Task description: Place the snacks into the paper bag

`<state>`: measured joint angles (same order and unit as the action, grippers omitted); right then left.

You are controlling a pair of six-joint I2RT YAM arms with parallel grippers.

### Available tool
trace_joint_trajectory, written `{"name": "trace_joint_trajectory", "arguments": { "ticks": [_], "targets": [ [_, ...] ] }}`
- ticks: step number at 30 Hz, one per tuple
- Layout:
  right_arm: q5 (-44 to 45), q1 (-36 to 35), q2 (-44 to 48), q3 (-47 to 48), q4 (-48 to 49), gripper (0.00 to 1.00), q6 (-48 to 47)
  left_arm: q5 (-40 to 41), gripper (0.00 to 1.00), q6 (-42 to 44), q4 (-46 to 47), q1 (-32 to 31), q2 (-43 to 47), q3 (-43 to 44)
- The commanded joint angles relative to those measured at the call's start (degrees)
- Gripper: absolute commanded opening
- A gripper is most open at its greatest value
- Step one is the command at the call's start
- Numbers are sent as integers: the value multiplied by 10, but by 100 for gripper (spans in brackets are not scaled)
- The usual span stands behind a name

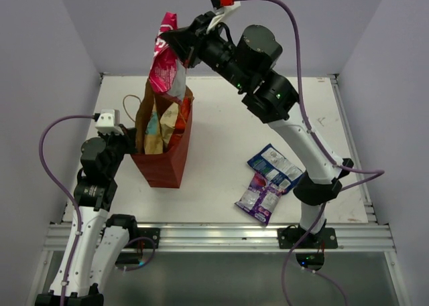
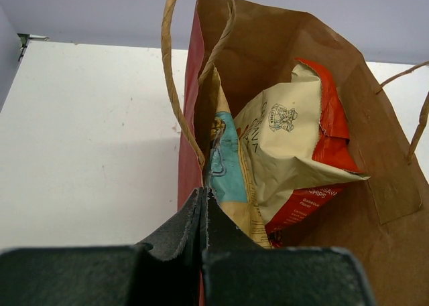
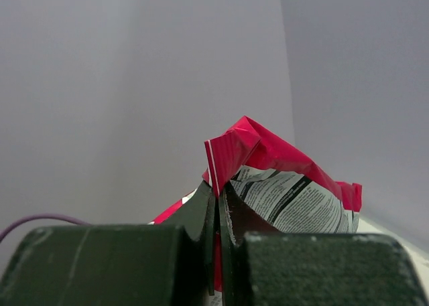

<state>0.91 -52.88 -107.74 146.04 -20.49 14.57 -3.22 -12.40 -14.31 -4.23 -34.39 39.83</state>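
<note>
The red paper bag (image 1: 166,164) stands open at the table's left, brown inside. In it lie the orange-red packet (image 2: 301,159) and a tan packet (image 1: 155,144). My left gripper (image 1: 134,140) is shut on the bag's left rim (image 2: 203,179), beside a cord handle (image 2: 175,85). My right gripper (image 1: 175,39) is shut on the pink-magenta packet (image 1: 164,61), holding it upright above the bag's mouth; in the right wrist view the packet (image 3: 281,179) rises from the jaws. The blue-white packet (image 1: 275,164) and the purple-silver packet (image 1: 260,197) lie on the table at the right.
The white table (image 1: 221,105) has a raised rail along its right edge (image 1: 354,145) and a metal frame at the front (image 1: 221,236). Lavender walls stand close behind and at both sides. The right arm reaches across the table's back.
</note>
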Motion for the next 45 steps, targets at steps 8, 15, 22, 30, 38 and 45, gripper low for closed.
{"name": "trace_joint_trajectory", "arguments": {
  "ticks": [8, 15, 22, 30, 38, 45],
  "targets": [
    [-48, -3, -45, 21, 135, 0, 51, -4, 0, 8, 20, -3, 6, -2],
    [-45, -3, -30, -76, 142, 0, 58, -2, 0, 9, 20, -5, 9, -3],
    [-43, -2, 5, -254, 172, 0, 71, -3, 0, 10, 19, -6, 12, -3],
    [-35, -5, 0, -339, 128, 0, 99, -3, 0, 9, 19, -6, 14, -4],
    [-11, -17, -19, -356, 34, 0, 86, -3, 0, 10, 19, -7, 14, -5],
    [-19, -38, -32, -365, 4, 42, 47, -5, 0, 11, 20, -7, 14, -5]
  ]
}}
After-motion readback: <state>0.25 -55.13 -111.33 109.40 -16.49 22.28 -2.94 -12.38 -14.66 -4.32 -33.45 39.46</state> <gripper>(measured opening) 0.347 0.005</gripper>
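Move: Hanging pinched from the right hand, the pink packet is to go into the paper bag, whose mouth has its middle roughly 8 cm to the left, 2 cm ahead and 32 cm below that hand. Inside, the teal-and-tan packet stands about 10 cm left, level fore and aft, and the cream-and-red one some 5 cm left and 2 cm ahead, both around 38 cm down. From the left hand the mouth's middle is about 8 cm right, 4 cm ahead and level in height. Sinking about 30 cm after a slight rise, the right hand carries the pink packet down into the bag's mouth, first swinging some 8 cm left and 4 cm forward, then easing 2 cm back as it finishes lowering. Its fingers tip down some 35 degrees and part about a third at the very end, while the left hand stays put, still pinching the bag's left rim. ##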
